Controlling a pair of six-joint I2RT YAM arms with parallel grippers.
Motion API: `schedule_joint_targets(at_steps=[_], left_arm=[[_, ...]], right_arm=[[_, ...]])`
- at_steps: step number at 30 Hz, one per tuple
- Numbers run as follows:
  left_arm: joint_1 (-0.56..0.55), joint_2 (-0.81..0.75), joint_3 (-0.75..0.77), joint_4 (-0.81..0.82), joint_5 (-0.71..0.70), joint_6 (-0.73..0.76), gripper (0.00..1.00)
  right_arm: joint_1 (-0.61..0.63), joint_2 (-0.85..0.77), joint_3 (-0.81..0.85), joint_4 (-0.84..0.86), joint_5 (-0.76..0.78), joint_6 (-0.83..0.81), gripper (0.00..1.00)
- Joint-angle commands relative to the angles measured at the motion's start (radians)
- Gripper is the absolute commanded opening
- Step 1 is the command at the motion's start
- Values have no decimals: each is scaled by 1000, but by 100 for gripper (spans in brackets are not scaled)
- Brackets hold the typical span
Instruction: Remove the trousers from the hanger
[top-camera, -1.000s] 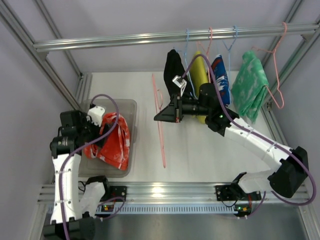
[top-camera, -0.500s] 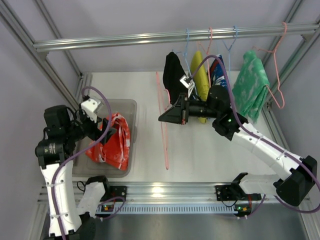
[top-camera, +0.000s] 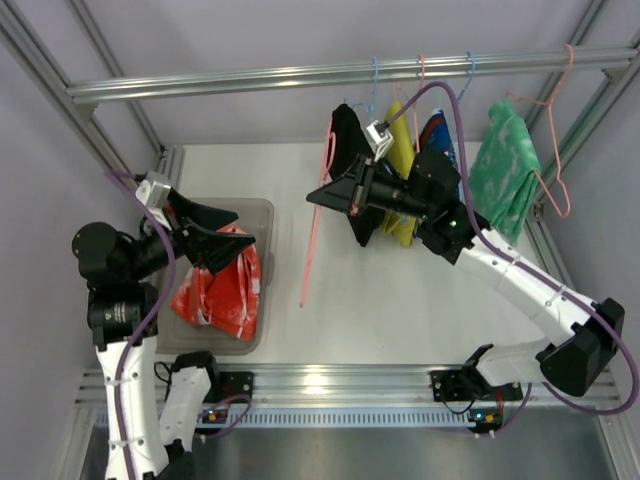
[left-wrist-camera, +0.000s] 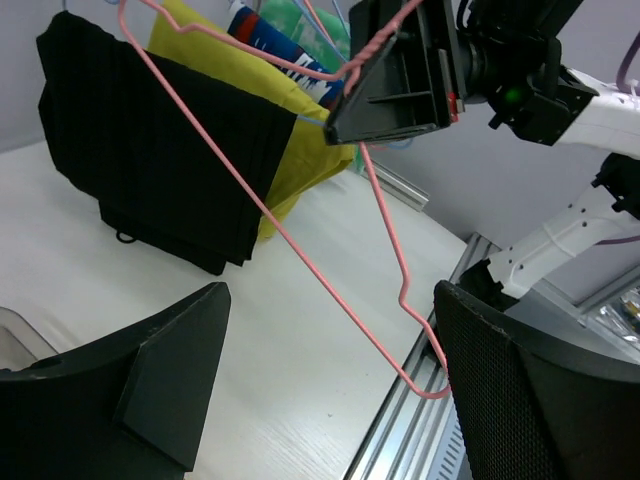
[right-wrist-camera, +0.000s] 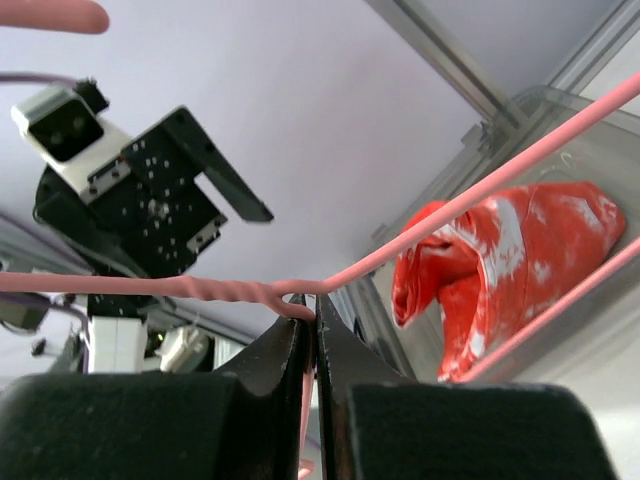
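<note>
The red-orange trousers with white blotches lie crumpled in the clear bin at the left, free of any wire; the right wrist view shows the trousers too. My left gripper hovers open above them, holding nothing. The pale pink hanger hangs bare and tilted over the table's middle. My right gripper is shut on its twisted neck. In the left wrist view the hanger runs between my open left gripper. In the right wrist view my right gripper pinches the hanger.
A metal rail crosses the back. From it hang a black garment, a yellow one, a blue patterned one and a green-and-white one. Another pink hanger hangs at far right. Frame posts flank both sides.
My left gripper has risen off the trousers, opened wider and turned toward the hanger. My right gripper has raised the hanger a little higher and tilted it up toward the rail.
</note>
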Motion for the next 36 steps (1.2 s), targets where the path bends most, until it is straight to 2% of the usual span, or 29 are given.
schedule_joint_targets(at_steps=[1, 3, 5, 6, 7, 8, 12, 14, 15, 20, 22, 24, 30, 34, 36], left_arm=[[-25, 66, 27, 166, 36, -131, 87], [-94, 130, 84, 58, 1, -55, 87], [-168, 174, 170, -118, -87, 100, 87], [-276, 212, 196, -175, -131, 148, 88], [-329, 227, 219, -226, -178, 241, 88], [-426, 241, 248, -287, -271, 271, 88], [-595, 299, 271, -338, -407, 318, 86], [-680, 333, 280, -355, -483, 331, 81], [-693, 345, 276, -356, -546, 331, 79], [-705, 353, 262, -336, -678, 323, 68], [-707, 349, 264, -336, -743, 337, 68], [-708, 330, 259, -323, -754, 344, 66], [-708, 202, 202, -203, -620, 305, 69], [-708, 240, 234, -281, -698, 304, 66], [-707, 259, 228, -318, -772, 352, 66]], right_arm=[[27, 68, 102, 32, 83, 60, 0], [38, 96, 131, 29, 86, 62, 0], [44, 125, 142, 24, 95, 68, 0], [44, 133, 149, 18, 100, 66, 0], [45, 142, 153, 18, 107, 65, 0], [45, 146, 159, 16, 107, 60, 0], [48, 159, 172, 12, 117, 49, 0], [48, 159, 172, 19, 114, 51, 0], [48, 159, 171, 21, 112, 51, 0], [47, 140, 154, 42, 101, 48, 0], [48, 134, 142, 49, 100, 48, 0], [48, 131, 124, 52, 98, 49, 0], [44, 107, 74, 61, 98, 48, 0], [42, 97, 70, 68, 91, 48, 0], [42, 96, 70, 75, 83, 52, 0]])
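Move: Red hanger, empty, neck still pinched in my right fingers: its middle lies about 13 cm to the right of my left hand, 5 cm ahead and 7 cm below, and about 7 cm below and 1 cm ahead of my right hand, with no sideways offset. From my right hand, the black trousers hang some 16 cm ahead and 9 cm right, 10 cm lower. From my left hand, the red trousers in the box lie about 9 cm left, 3 cm ahead and 37 cm below. I swing my left hand right and down, about 10 cm across and 5 cm down, bringing its narrowing but still open fingers around the hanger's lower shoulder bar while rolling some 15 degrees, left side up; then I ease it back left and up about 3 cm. My right hand keeps its pinch on the neck, shifting some 4 cm forward and 3 cm left, then sinking slightly. ##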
